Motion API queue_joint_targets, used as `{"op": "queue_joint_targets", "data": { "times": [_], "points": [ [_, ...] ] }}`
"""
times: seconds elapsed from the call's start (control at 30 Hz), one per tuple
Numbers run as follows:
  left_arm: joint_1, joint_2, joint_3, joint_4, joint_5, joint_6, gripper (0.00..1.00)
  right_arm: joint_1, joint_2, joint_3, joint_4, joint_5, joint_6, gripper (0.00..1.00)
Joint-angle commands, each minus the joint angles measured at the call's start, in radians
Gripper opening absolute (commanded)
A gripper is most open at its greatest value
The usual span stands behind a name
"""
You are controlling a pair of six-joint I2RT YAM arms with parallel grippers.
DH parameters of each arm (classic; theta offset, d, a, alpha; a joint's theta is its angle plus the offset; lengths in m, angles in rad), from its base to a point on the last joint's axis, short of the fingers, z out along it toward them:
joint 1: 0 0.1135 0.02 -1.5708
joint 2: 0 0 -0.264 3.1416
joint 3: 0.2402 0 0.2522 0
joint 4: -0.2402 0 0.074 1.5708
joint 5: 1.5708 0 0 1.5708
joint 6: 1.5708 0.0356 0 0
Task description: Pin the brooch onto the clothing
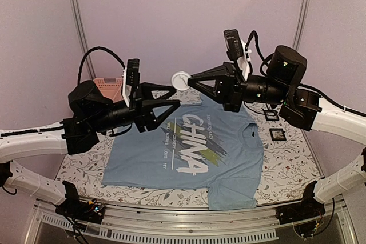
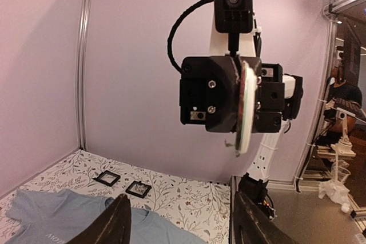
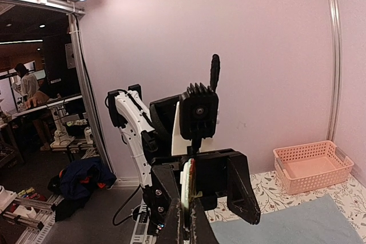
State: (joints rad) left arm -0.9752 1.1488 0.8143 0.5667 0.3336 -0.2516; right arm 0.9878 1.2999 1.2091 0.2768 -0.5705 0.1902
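The clothing, a light blue T-shirt (image 1: 189, 152) with a white "CHINA" print, lies flat on the table; parts of it show in the left wrist view (image 2: 57, 215) and the right wrist view (image 3: 297, 221). High above the shirt my right gripper (image 1: 190, 78) is shut on the brooch (image 1: 182, 79), a small round pale disc. The disc shows edge-on in the left wrist view (image 2: 247, 107) and between my right fingers (image 3: 187, 190), with an orange and green rim. My left gripper (image 1: 176, 96) faces it just below and to the left, open and empty (image 2: 183, 221).
A pink basket (image 1: 107, 87) stands at the back left, also seen as the basket (image 3: 311, 167) by the wall. Two black square frames (image 1: 271, 115) (image 1: 278, 135) lie right of the shirt on the floral cloth (image 1: 286, 170). Metal posts rise at the back corners.
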Motion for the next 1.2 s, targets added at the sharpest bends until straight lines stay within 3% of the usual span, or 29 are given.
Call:
{"op": "queue_joint_targets", "data": {
  "times": [0.0, 0.1, 0.23, 0.43, 0.6, 0.73, 0.83, 0.97, 1.07, 1.17],
  "points": [
    [-0.009, 0.017, 0.049, 0.112, 0.064, -0.021, 0.6, -0.001, 0.009, -0.004, 0.051, -0.015, 0.016, 0.0],
    [-0.012, 0.016, 0.052, 0.143, 0.071, -0.019, 0.57, -0.001, 0.007, -0.011, 0.05, -0.014, 0.014, 0.0],
    [-0.013, 0.02, 0.068, 0.143, 0.069, -0.013, 0.38, -0.001, 0.008, -0.011, 0.049, -0.015, 0.007, 0.0],
    [-0.021, 0.039, 0.095, 0.124, 0.083, -0.007, 0.22, -0.001, 0.009, -0.011, 0.041, -0.009, 0.001, 0.0],
    [-0.028, 0.045, 0.106, 0.111, 0.098, 0.004, 0.0, -0.001, 0.005, -0.009, 0.03, -0.001, -0.005, 0.0],
    [-0.03, 0.035, 0.112, 0.081, 0.097, 0.021, 0.0, -0.001, 0.002, 0.01, -0.024, 0.013, -0.019, 0.0],
    [-0.032, 0.015, 0.136, -0.03, 0.073, 0.056, 0.0, -0.01, -0.003, 0.064, -0.159, 0.04, -0.084, 0.32],
    [-0.036, -0.026, 0.125, -0.103, 0.012, 0.125, 0.0, -0.028, -0.027, 0.106, -0.31, 0.01, -0.162, 0.53],
    [-0.04, -0.036, 0.142, -0.158, -0.011, 0.168, 0.0, -0.028, -0.012, 0.159, -0.418, -0.012, -0.237, 0.56],
    [-0.05, -0.038, 0.149, -0.181, -0.013, 0.194, 0.0, -0.029, 0.009, 0.189, -0.457, -0.006, -0.264, 0.49]
  ]
}}
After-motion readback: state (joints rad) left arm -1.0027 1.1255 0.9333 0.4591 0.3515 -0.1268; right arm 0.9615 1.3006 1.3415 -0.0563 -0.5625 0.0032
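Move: The brooch is held in the right fingertips, upright on edge, its middle about 5 cm above, 3 cm right of and 2 cm back from the open left gripper. From the right gripper it is some 2 cm to the left and 1 cm up. The clothing lies spread far beneath, its middle roughly 38 cm below the left gripper and 8 cm farther forward, level with it sideways. Raise the open left gripper about 5 cm while drawing it back about 2 cm, up to the brooch, and close its fingers on the brooch's left edge while the right gripper holds still. Then open the right fingers to release the brooch, tipping them down some 10 degrees and easing that hand slightly forward and down; the left keeps its pinch. ##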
